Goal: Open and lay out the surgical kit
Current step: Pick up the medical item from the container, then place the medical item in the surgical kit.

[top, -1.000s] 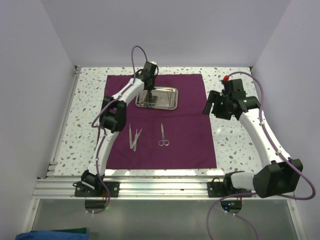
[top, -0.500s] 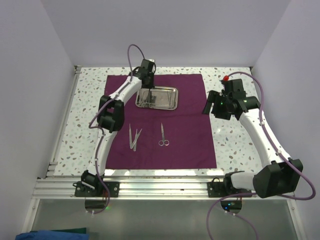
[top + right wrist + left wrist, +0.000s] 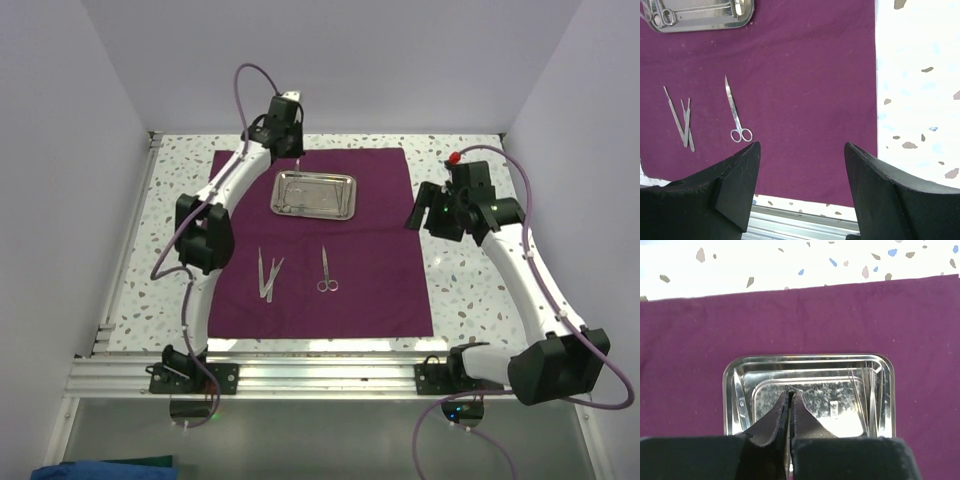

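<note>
The maroon cloth [image 3: 375,270] lies spread flat on the table. At its far end stands the steel tray [image 3: 352,196], also seen from above in the left wrist view [image 3: 730,390]. Ring-handled scissors [image 3: 740,396] and thin instruments [image 3: 873,395] lie inside it. My left gripper [image 3: 790,393] hangs shut above the tray's far edge [image 3: 297,158], with a thin instrument between its fingers. On the cloth lie a pair of scissors [image 3: 326,272] and two thin tweezers [image 3: 268,275]. My right gripper [image 3: 801,144] is open and empty over the cloth's right edge [image 3: 415,215].
White speckled tabletop [image 3: 465,290] borders the cloth on all sides. A metal rail [image 3: 300,375] runs along the near edge, with both arm bases on it. Walls close in the left, back and right.
My left gripper has risen out of the tray and drawn back toward the far edge, staying shut. The right arm has barely moved.
</note>
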You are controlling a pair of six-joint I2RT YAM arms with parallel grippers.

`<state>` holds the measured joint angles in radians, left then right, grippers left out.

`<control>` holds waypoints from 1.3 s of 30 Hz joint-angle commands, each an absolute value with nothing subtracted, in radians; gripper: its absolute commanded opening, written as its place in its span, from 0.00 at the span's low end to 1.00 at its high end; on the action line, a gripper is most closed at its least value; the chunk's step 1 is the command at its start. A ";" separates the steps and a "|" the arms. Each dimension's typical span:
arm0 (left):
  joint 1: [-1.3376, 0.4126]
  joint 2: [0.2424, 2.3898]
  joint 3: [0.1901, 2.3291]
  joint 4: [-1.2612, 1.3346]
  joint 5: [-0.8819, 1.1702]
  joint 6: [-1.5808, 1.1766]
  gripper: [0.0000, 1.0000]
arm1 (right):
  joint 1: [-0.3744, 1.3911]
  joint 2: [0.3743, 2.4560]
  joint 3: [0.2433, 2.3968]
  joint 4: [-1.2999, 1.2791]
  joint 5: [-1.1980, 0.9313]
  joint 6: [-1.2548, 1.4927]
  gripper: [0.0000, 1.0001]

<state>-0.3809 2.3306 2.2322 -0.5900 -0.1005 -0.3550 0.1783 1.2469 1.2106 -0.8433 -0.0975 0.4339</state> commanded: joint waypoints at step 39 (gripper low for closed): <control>-0.750 1.835 1.408 -0.517 -0.207 -0.788 0.53 | 0.181 0.999 1.014 -0.865 -0.138 0.414 0.72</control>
<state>-0.7547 1.8259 1.3334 -0.5060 -0.1654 -0.7929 0.1787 1.0313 1.0214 -0.8516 -0.1265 0.4282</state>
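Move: The left hand, its fingers shut on the ring-handled clamp, is to take it to the bare cloth just left of the scissors, a spot about 26 cm back, 6 cm to the hand's right and some 14 cm below. The scissors lie roughly 25 cm back and 8 cm right of the hand, the crossed tweezers some 28 cm back and 5 cm left; the tray is below, about 3 cm back and 4 cm right. From the right hand the spot is about 22 cm left, 2 cm ahead and 19 cm down. The left hand carries the clamp back towards its base by about 25 cm, away from over the tray to beside the scissors, drifting some 8 cm to the right and sinking 7 cm, fast at first and then easing, while the wrist tips the fingers about 20 degrees further down. Near the end, still several centimetres above the cloth, its fingers open to about half and let go of the clamp, while the empty right hand, fingers still open, draws back about 5 cm. ##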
